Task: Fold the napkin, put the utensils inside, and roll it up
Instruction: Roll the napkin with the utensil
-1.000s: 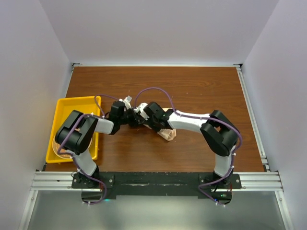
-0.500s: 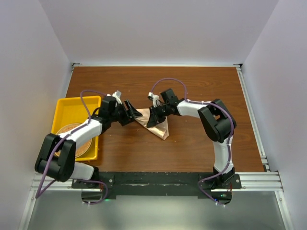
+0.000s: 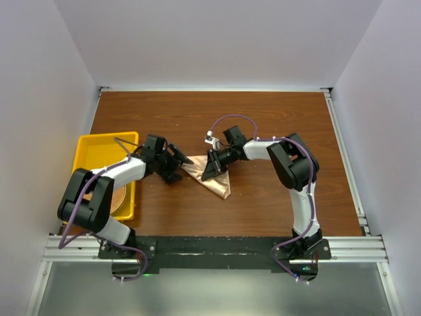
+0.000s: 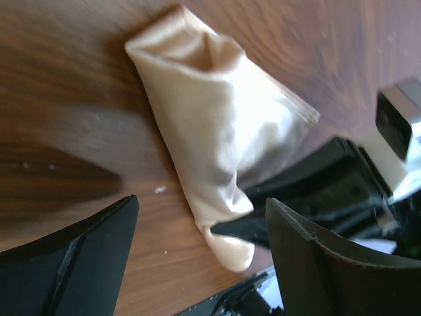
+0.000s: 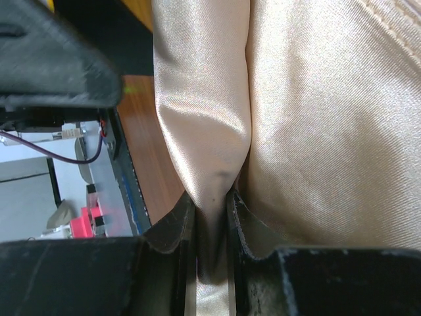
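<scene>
The peach-orange napkin (image 3: 212, 179) lies bunched in a rough triangle on the wooden table (image 3: 276, 118). My right gripper (image 3: 210, 170) is shut on a fold at its lower left edge. In the right wrist view the cloth (image 5: 316, 118) is pinched between the two black fingers (image 5: 172, 230). My left gripper (image 3: 181, 164) stands open just left of the napkin, apart from it. In the left wrist view the napkin (image 4: 210, 125) lies ahead of the spread fingers (image 4: 79, 257), and its tip hangs between them untouched. The utensils are out of view.
A yellow tray (image 3: 92, 146) stands at the table's left edge with a round woven mat (image 3: 118, 199) in it. White walls close in the table on three sides. The arm bases sit on the black rail (image 3: 210, 249) at the near edge.
The left gripper has opened, let go of the napkin and drawn back to the left. The right gripper has kept its hold, and the napkin has spread out from a bunch.
</scene>
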`<act>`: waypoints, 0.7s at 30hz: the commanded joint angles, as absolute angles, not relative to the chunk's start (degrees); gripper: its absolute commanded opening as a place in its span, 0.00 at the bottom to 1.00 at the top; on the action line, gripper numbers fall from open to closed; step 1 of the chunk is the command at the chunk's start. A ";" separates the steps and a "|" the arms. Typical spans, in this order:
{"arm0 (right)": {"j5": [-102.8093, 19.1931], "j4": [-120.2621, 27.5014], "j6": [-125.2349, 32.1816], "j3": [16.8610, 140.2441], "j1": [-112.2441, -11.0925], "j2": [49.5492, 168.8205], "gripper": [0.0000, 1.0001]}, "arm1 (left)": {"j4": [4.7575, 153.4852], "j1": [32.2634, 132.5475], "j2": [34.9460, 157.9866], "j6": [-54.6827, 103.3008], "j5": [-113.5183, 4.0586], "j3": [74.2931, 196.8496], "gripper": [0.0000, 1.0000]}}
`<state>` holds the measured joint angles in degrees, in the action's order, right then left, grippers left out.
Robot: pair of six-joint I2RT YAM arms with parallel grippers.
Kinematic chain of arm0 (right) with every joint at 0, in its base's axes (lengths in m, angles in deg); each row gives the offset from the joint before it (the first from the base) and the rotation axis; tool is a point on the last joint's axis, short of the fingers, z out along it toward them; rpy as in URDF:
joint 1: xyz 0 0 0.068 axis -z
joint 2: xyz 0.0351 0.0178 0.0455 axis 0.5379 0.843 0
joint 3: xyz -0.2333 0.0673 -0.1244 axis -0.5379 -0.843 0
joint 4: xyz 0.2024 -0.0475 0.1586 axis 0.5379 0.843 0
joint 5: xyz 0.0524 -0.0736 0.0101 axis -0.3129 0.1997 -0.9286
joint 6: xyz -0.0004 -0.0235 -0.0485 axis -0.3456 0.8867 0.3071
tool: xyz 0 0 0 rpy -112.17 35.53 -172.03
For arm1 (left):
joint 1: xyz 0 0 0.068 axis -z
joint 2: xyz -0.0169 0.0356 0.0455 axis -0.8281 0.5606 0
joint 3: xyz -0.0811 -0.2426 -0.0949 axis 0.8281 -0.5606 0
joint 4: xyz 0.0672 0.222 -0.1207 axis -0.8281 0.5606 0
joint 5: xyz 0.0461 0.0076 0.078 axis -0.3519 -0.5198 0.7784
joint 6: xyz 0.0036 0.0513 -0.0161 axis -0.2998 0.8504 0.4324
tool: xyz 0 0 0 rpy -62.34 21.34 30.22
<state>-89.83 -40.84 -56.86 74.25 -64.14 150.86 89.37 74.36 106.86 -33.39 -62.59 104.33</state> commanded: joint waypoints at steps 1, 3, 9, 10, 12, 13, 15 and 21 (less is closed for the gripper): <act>-84.44 -35.72 -55.44 72.70 -64.71 153.79 0.00 | 91.77 74.10 110.17 -35.83 -58.78 109.80 0.81; -84.44 -36.08 -55.62 72.70 -64.71 153.79 0.00 | 92.64 74.10 112.64 -36.44 -57.64 111.03 0.79; -83.39 -36.16 -55.01 73.23 -64.80 153.87 0.00 | 95.28 75.24 117.47 -37.59 -54.21 113.67 0.66; -83.30 -36.17 -55.01 73.23 -64.80 153.88 0.00 | 95.72 75.50 118.00 -37.76 -53.68 113.68 0.61; -82.95 -36.08 -54.92 73.41 -64.80 153.88 0.00 | 95.82 75.68 118.09 -38.82 -51.92 113.07 0.56; -82.25 -35.82 -54.83 73.58 -64.80 153.96 0.00 | 95.55 75.68 118.18 -38.99 -51.40 112.80 0.48; -81.37 -35.20 -54.30 73.93 -64.97 153.61 0.00 | 95.64 75.77 118.62 -38.47 -49.90 112.80 0.41; -77.07 -30.91 -52.55 76.47 -66.11 152.82 0.03 | 101.87 76.30 119.67 -35.13 -46.91 116.04 0.03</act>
<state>-87.99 -38.35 -56.84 75.45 -65.08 150.86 93.00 76.11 117.96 -40.29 -54.52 114.14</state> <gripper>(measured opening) 0.180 0.136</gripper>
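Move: The left hand stands open just short of the napkin roll's far left end, which lies about 4 cm ahead of its fingers, level with them sideways and some 3 cm lower. The right fingers' grip on the roll is about 8 cm to the left hand's right and 1 cm back; the roll's near end is roughly 13 cm right and 9 cm back. From the right hand that far left end is about 5 cm ahead and 8 cm left, at its own height. Forward by about 4 cm and down some 2 to 3 cm, the left hand brings its open fingers over the far left end of the napkin roll, turning slightly counter-clockwise, then shuts them and pinches the satin there. The right hand stays put and keeps its pinch on the middle of the roll. ##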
